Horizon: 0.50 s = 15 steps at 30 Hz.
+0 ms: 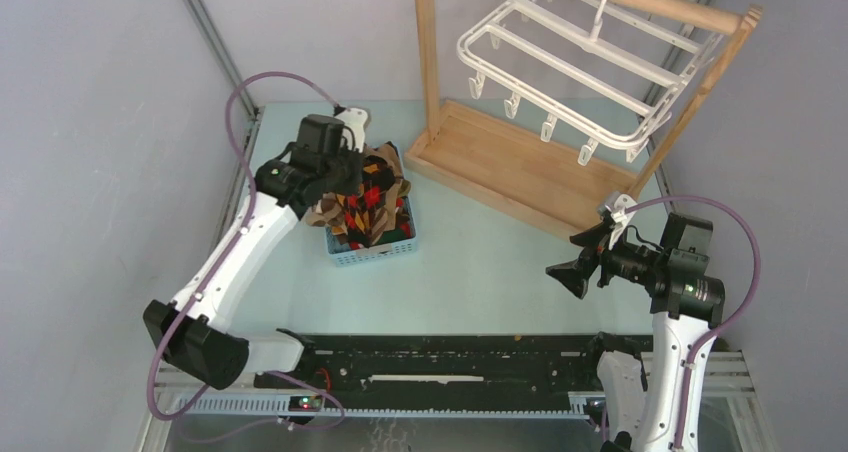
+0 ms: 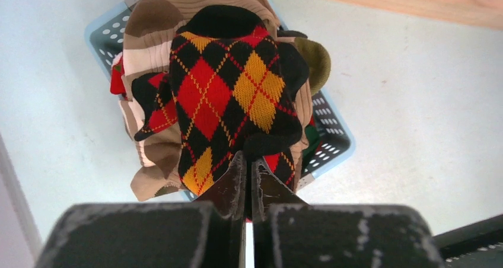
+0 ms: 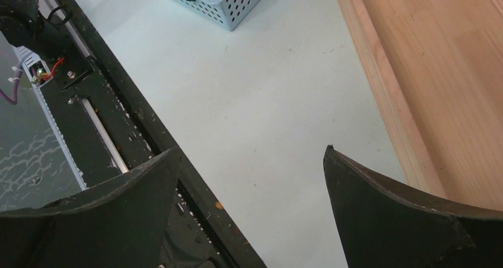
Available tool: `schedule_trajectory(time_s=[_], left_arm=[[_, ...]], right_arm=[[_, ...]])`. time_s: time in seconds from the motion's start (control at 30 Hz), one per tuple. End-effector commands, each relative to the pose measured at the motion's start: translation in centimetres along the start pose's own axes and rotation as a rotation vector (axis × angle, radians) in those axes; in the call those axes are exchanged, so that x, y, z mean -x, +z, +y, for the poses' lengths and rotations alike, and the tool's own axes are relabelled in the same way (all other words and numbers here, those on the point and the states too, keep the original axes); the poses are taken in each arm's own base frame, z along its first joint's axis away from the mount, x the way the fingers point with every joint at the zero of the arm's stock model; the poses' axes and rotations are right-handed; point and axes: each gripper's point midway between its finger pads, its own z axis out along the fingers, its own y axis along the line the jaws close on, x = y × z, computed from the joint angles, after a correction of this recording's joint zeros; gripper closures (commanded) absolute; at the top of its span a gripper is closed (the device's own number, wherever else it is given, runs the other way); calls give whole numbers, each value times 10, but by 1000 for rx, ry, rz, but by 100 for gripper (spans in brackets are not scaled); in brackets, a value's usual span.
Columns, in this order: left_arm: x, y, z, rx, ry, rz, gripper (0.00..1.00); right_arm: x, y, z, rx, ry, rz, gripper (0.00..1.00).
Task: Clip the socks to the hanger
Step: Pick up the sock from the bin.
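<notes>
A pile of socks (image 1: 372, 200) fills a small blue basket (image 1: 375, 253) at the table's left middle. On top lies a black argyle sock (image 2: 225, 96) with red, orange and yellow diamonds, and brown striped socks (image 2: 148, 54) sit under it. My left gripper (image 2: 247, 160) is over the basket, shut on the argyle sock's black edge. The white hanger (image 1: 580, 57) with its row of clips hangs from the wooden rail at the back right. Near the table's right front, my right gripper (image 1: 580, 264) stands open with nothing between its fingers (image 3: 148, 185).
A tan wooden stand (image 1: 500, 162) carries the hanger, and its base board (image 3: 439, 72) lies just beyond my right gripper. A black rail (image 1: 450, 357) runs along the near table edge. The basket's corner (image 3: 225, 7) shows far ahead in the right wrist view.
</notes>
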Motion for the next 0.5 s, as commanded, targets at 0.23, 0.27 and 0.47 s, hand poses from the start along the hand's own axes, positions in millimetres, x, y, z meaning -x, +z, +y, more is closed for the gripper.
schedule_trajectory(time_s=[0.23,0.27,0.47], left_arm=[[64,-61,29,-112,-208,-246,100],[69,-65,30,-120,-214,-263,100],[99,-103,28,-143,-215,-388,100]], right_arm=[[11,0,6,32,-57,-28,0],[12,0,6,34,-62,-28,0],[18,-2,14,50,-121,-54,0]])
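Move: The argyle sock is already pinched at a black part of its edge; its body lies about 3 cm ahead of the left hand, 2 cm left and 5 cm below. The bin's middle is roughly 3 cm ahead, 3 cm left and 10 cm below. The hanger's nearest clip is about 11 cm ahead, 21 cm right and 15 cm above. From the right hand the sock lies some 16 cm ahead, 38 cm left and 5 cm below. Still pinching the argyle sock's edge in its shut fingers, the left hand draws it up about 7 cm, away from the pile in the bin. It also swings some 3 or 4 cm left early on, then mostly just rises, rolling about 15 degrees with its left side sinking and the fingers tipping up slightly. ##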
